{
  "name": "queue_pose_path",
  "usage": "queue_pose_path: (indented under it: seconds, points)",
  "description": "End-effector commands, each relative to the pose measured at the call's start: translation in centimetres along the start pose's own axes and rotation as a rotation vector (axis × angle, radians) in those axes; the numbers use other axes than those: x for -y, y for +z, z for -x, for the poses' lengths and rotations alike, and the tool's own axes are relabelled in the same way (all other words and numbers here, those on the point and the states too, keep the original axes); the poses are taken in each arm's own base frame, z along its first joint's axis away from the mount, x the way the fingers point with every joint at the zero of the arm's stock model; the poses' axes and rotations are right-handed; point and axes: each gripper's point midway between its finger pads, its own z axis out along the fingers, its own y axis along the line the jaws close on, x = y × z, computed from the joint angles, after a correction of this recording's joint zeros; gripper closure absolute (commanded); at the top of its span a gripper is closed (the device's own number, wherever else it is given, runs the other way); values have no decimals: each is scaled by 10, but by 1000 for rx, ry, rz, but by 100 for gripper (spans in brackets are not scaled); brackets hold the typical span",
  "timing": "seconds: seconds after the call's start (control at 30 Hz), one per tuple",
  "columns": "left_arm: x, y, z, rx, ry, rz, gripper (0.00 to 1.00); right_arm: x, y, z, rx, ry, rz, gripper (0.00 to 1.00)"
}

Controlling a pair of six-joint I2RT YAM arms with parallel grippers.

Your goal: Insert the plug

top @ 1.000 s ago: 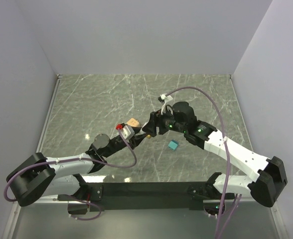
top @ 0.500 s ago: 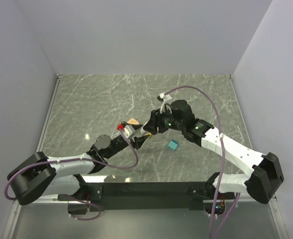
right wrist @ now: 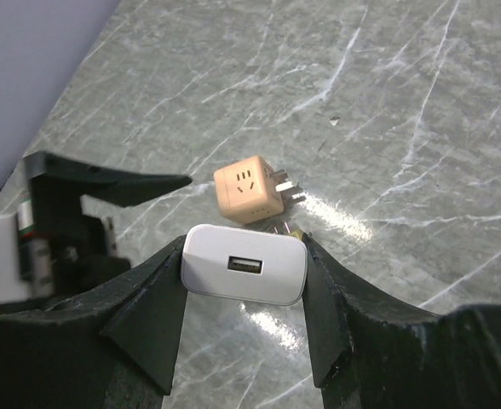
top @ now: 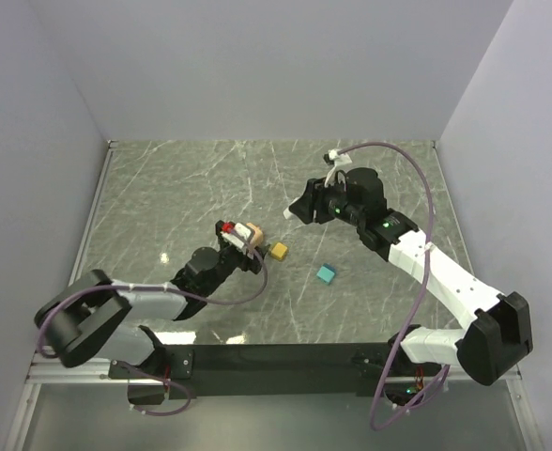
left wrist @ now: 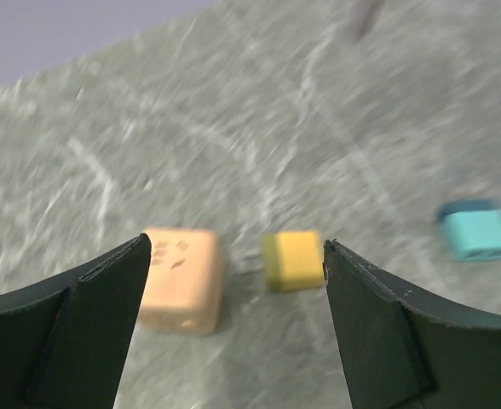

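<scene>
My right gripper is shut on a white USB charger plug, held above the table with its USB port facing the camera. Seen from above, this gripper hangs right of and beyond the peach cube socket. The socket lies on the marble with its pins pointing right. My left gripper is open and empty. Just ahead of its fingers sit the socket and a yellow block. From above, the left gripper is right by the socket.
A yellow block lies just right of the socket, and a teal block sits farther right, also seen in the left wrist view. Grey walls enclose the marble table on three sides.
The right arm has moved forward and to the right with the plug in its grip. The left gripper has opened and drawn back to the left; the yellow block now lies free on the table.
</scene>
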Motion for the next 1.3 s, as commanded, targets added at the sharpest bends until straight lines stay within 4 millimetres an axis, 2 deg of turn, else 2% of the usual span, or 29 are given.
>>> queue_pose_path:
  seconds: [0.0, 0.1, 0.17, 0.33, 0.37, 0.4, 0.43, 0.47, 0.5, 0.53, 0.6, 0.67, 0.7, 0.73, 0.77, 0.8, 0.83, 0.87, 0.9, 1.2, 1.27]
  points:
    - [-31, 16, 8, 27, -16, 137, 12, -17, -10, 37, 111, -61, 62, 100]
    - [-44, 23, 4, 28, -60, 155, 12, -11, 0, 33, 76, -61, 48, 100]
    - [-50, 19, 5, 41, -72, 148, 12, -10, 10, 29, 47, -83, 57, 100]
    - [-42, 4, 12, 80, -124, 22, 12, -9, 37, 19, 13, -196, 100, 100]
    - [-48, 2, 11, 79, -140, 21, 12, -12, 41, 19, 14, -219, 118, 100]
    - [-47, -2, 12, 78, -173, 6, 12, -10, 51, 11, -10, -249, 129, 100]
    - [-45, -4, 11, 69, -190, -16, 12, -14, 55, 12, -13, -264, 152, 100]
    - [-51, -6, 9, 56, -210, -7, 12, -16, 61, 10, -23, -275, 171, 100]
    - [-52, -8, 17, 65, -237, -4, 12, -14, 71, 1, -50, -295, 186, 100]
    - [-54, -10, 6, 16, -263, 15, 12, -19, 76, 3, -58, -308, 211, 100]
    - [-56, -15, 14, 16, -314, 37, 11, -23, 90, -4, -88, -376, 247, 100]
    - [-61, -21, 5, -33, -368, 88, 11, -25, 102, -16, -121, -432, 269, 100]
    - [-63, -23, 13, -21, -376, 105, 11, -29, 106, -13, -114, -452, 277, 100]
    - [-66, -25, 12, -30, -383, 122, 11, -35, 109, -16, -117, -469, 291, 100]
    - [-70, -29, 3, -70, -411, 166, 11, -38, 112, -17, -117, -484, 303, 100]
    - [-73, -31, 12, -56, -420, 179, 11, -38, 118, -17, -119, -506, 305, 100]
    - [-73, -33, 11, -69, -432, 183, 11, -40, 120, -22, -133, -518, 311, 100]
    - [-72, -35, 6, -100, -456, 192, 11, -41, 122, -24, -139, -529, 314, 100]
    - [-71, -37, 14, -91, -469, 189, 11, -40, 127, -25, -143, -547, 306, 100]
    - [-95, -57, 22, -104, -562, 377, 9, -43, 146, -46, -153, -579, 293, 100]
    - [-100, -61, 16, -122, -565, 420, 10, -42, 147, -49, -155, -584, 289, 100]
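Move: The right gripper already holds the white plug, with the peach adapter about 13 cm to its left, 3 cm ahead and some 17 cm below. From this hand the yellow plug lies about 6 cm left, level in reach and 18 cm down; the teal block about 6 cm back, 6 cm right and 18 cm down. The empty, wide-open left gripper has the adapter about 6 cm ahead, 1 cm right and 7 cm below. Carry the white plug with the right gripper about 12 cm left and 9 cm down, easing slightly forward, towards the peach adapter; keep the grip and turn the wrist some 30 degrees counter-clockwise. Dip the open left gripper forward and down to the adapter first, then lift it and back it off well to the left, tipping its fingers downwards. ##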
